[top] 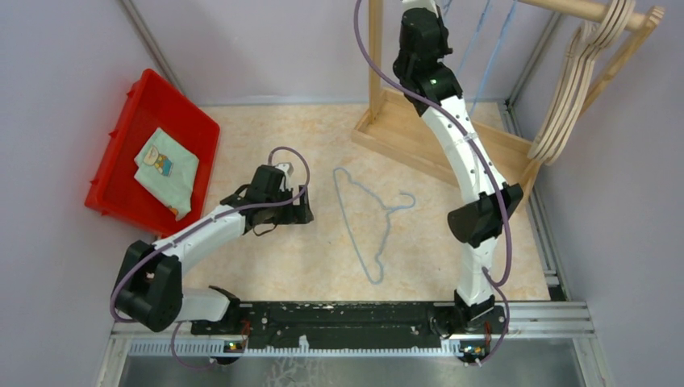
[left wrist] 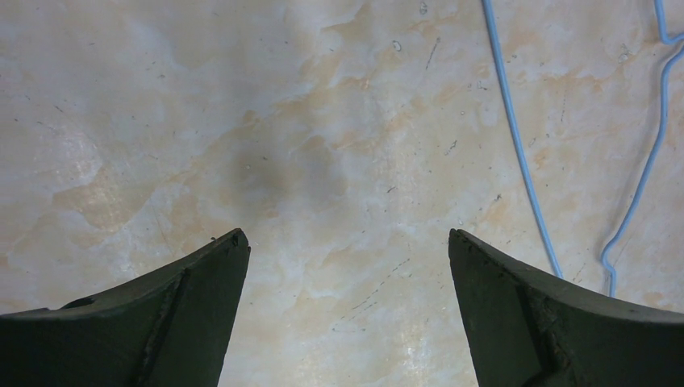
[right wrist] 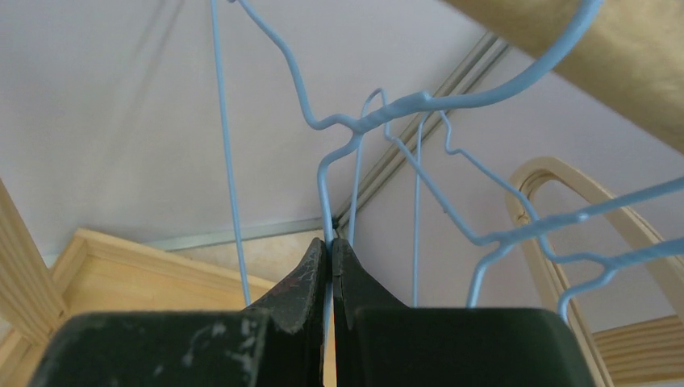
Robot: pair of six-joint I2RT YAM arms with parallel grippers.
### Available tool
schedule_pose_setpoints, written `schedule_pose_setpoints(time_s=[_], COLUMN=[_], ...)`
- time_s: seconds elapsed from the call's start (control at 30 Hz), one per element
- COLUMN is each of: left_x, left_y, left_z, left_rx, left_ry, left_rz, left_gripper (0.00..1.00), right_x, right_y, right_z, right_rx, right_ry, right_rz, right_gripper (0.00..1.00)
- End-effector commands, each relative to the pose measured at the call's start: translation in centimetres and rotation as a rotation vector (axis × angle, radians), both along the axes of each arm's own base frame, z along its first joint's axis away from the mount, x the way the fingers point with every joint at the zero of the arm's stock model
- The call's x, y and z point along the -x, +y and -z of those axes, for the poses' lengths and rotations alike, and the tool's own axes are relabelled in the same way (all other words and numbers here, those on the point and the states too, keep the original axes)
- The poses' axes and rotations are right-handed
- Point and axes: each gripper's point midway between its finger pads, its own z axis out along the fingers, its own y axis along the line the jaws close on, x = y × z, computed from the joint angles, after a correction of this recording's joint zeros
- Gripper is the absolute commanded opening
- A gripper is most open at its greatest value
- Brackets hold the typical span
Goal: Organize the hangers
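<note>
One light-blue wire hanger (top: 367,222) lies flat on the table; its wire (left wrist: 516,137) shows at the right of the left wrist view. My left gripper (left wrist: 347,238) hovers open just left of it (top: 305,211), nothing between its fingers. My right arm (top: 452,121) reaches up to the rack. My right gripper (right wrist: 331,242) is shut on the wire of a blue hanger (right wrist: 323,177), whose hook curves over the wooden rod (right wrist: 613,64). Another blue hanger (right wrist: 516,234) hangs beside it. Several wooden hangers (top: 577,89) hang at the rod's right end.
The wooden rack's base (top: 419,133) and post (top: 375,56) stand at the back right. A red bin (top: 129,121) holding a folded cloth (top: 165,169) sits at the left. Walls close in on both sides.
</note>
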Motion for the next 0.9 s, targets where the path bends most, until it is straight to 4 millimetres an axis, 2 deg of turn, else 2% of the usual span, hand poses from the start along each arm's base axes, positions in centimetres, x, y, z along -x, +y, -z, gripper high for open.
schedule_pose_setpoints(time_s=[0.0, 0.13, 0.27, 0.37, 0.43, 0.57, 0.8, 0.87], left_x=[-1.2, -1.5, -1.8, -1.9, -2.0, -2.1, -2.0, -1.9], left_y=[-0.1, 0.0, -0.2, -0.3, -0.3, -0.2, -0.2, -0.2], left_z=[-0.8, -0.7, -0.7, -0.8, -0.7, -0.6, 0.5, 1.0], left_rx=[0.006, 0.002, 0.005, 0.010, 0.008, 0.014, 0.042, 0.045], left_ry=[-0.023, -0.019, -0.013, -0.015, -0.016, -0.025, -0.031, -0.029], left_rz=[0.001, 0.004, 0.008, 0.009, 0.009, -0.002, -0.035, -0.040], left_gripper=[0.98, 0.98, 0.98, 0.99, 0.98, 0.99, 0.99, 0.99], right_x=[0.0, -0.5, -0.4, 0.3, 0.8, 2.0, 5.7, 7.1], right_y=[-1.7, -3.0, -3.4, -3.6, -3.6, -3.1, -0.9, -0.3], right_z=[-1.2, 0.3, 1.5, 1.4, 1.1, 0.5, -0.4, -0.5], right_rx=[-0.048, -0.071, -0.095, -0.128, -0.149, -0.200, -0.168, -0.140], right_ry=[-0.035, 0.004, 0.028, 0.010, -0.002, -0.002, 0.036, 0.044], right_rz=[0.005, 0.018, 0.025, 0.026, 0.016, -0.035, -0.097, -0.094], right_gripper=[0.00, 0.00, 0.03, 0.33, 0.44, 0.59, 0.70, 0.84])
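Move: The wooden rod of the stand, where the pinched blue hanger is already hooked over, is roughly 8 cm above the right hand, 3 cm ahead and 4 cm to its right. The nearest blue hanger already hung there has its middle some 7 cm to the right, 1 cm ahead and 3 cm lower than the hand; the bunch of beige hangers is about 28 cm right and 9 cm back, also about 3 cm lower. From the left hand that rod spot lies about 26 cm ahead, 30 cm right and 49 cm up. Still pinching the blue hanger's wire just below its neck, the right hand slides about 3 cm to the right, towards the blue hangers already hung, with a touch forward, before the fingers open to nearly three quarters and let go. As they spread, it sinks some 4 cm below the rod, tipping down and rolling its left side up slightly, then backs off about 3 cm towards the base, easing up and left, with the hanger wires still showing between the open fingers. ##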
